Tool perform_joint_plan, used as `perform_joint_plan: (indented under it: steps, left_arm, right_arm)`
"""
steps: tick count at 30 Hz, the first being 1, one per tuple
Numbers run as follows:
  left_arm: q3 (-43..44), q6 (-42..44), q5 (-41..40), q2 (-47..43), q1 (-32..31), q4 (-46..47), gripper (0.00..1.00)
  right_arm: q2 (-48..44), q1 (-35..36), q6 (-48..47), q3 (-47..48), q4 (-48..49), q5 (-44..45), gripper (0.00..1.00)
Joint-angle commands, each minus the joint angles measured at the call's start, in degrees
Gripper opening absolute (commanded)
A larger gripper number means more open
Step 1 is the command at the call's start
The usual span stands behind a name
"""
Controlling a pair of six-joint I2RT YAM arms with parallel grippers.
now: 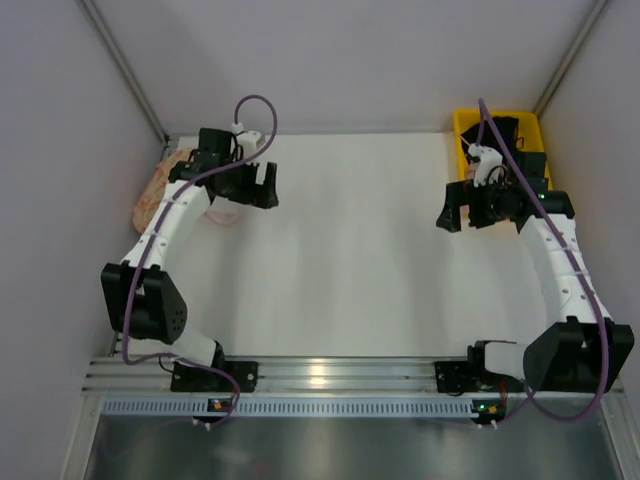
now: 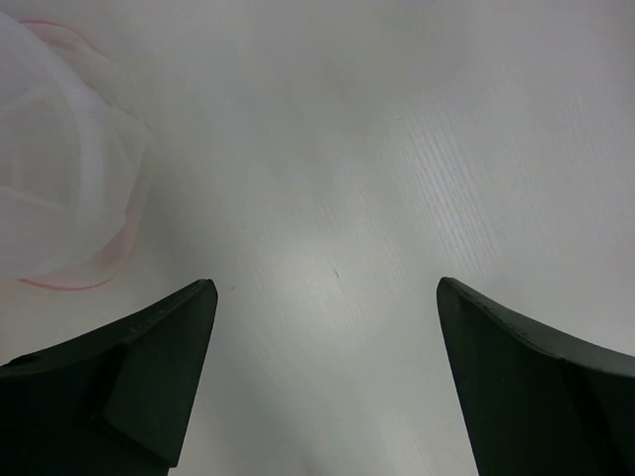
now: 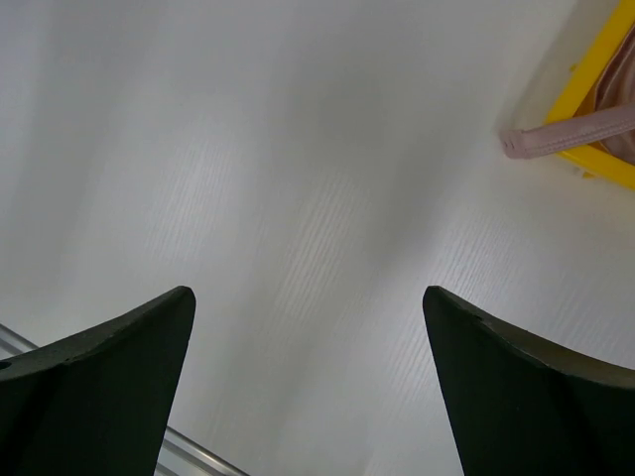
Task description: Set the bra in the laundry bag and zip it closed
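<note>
The laundry bag (image 2: 62, 169) is a see-through white mesh disc with a pink rim, lying on the table at the upper left of the left wrist view. In the top view a pale pink bit of it (image 1: 222, 213) shows under the left arm. My left gripper (image 2: 325, 288) is open and empty over bare table to the right of the bag; in the top view it (image 1: 266, 188) is at the back left. A pink bra strap (image 3: 568, 135) hangs over the yellow bin's edge (image 3: 595, 59). My right gripper (image 3: 308, 293) (image 1: 448, 214) is open and empty, left of the bin.
The yellow plastic bin (image 1: 466, 125) at the back right holds a black garment (image 1: 505, 133). A peach patterned fabric piece (image 1: 158, 188) lies at the back left by the wall. Grey walls enclose the white table (image 1: 350, 270) on three sides; a metal rail (image 1: 330, 375) runs along the near edge.
</note>
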Motion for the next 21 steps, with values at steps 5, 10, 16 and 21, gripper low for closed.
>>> perform_joint_plan:
  steps: [5,10,16,21]
  left_arm:
    - [14.25,-11.60,14.42,9.80,15.84,-1.68,0.98]
    - [22.18,-11.16,7.26,17.44,24.64,-1.77,0.97]
    - [31.40,-15.37,8.64,27.55,31.67,-0.90,0.81]
    - [32.74,-15.82,12.08,32.05,34.94,0.95,0.61]
  right_arm:
    - [0.08,-0.44,-1.05,1.91,0.84,0.26,1.00]
    - [0.43,-0.44,-1.67,2.44,0.13,1.06,0.99]
    - [1.84,-0.44,-1.94,3.66,-0.83,1.76,0.99]
    - [2.90,-0.44,-2.46,5.16,-2.06,2.37,0.99]
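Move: The open laundry bag's floral cloth lies about 28 cm to the left of the left hand, some 16 cm farther out and roughly 19 cm lower, flat on the table. The bag's white mesh dome sits beside the cloth, on the side nearer that hand: about 17 cm left of it and 16 cm ahead. From the right hand the floral cloth is far across the table, some 75 cm to the left and 23 cm ahead. The laundry bag is what the left hand swings out to, empty: about 24 cm left and half as far forward, rising a little at first, then sinking to end slightly lower than it began. On the way it turns some 35 degrees counter-clockwise, and late in the reach its wide-open fingers narrow to roughly two thirds, still in the air above the bag. ##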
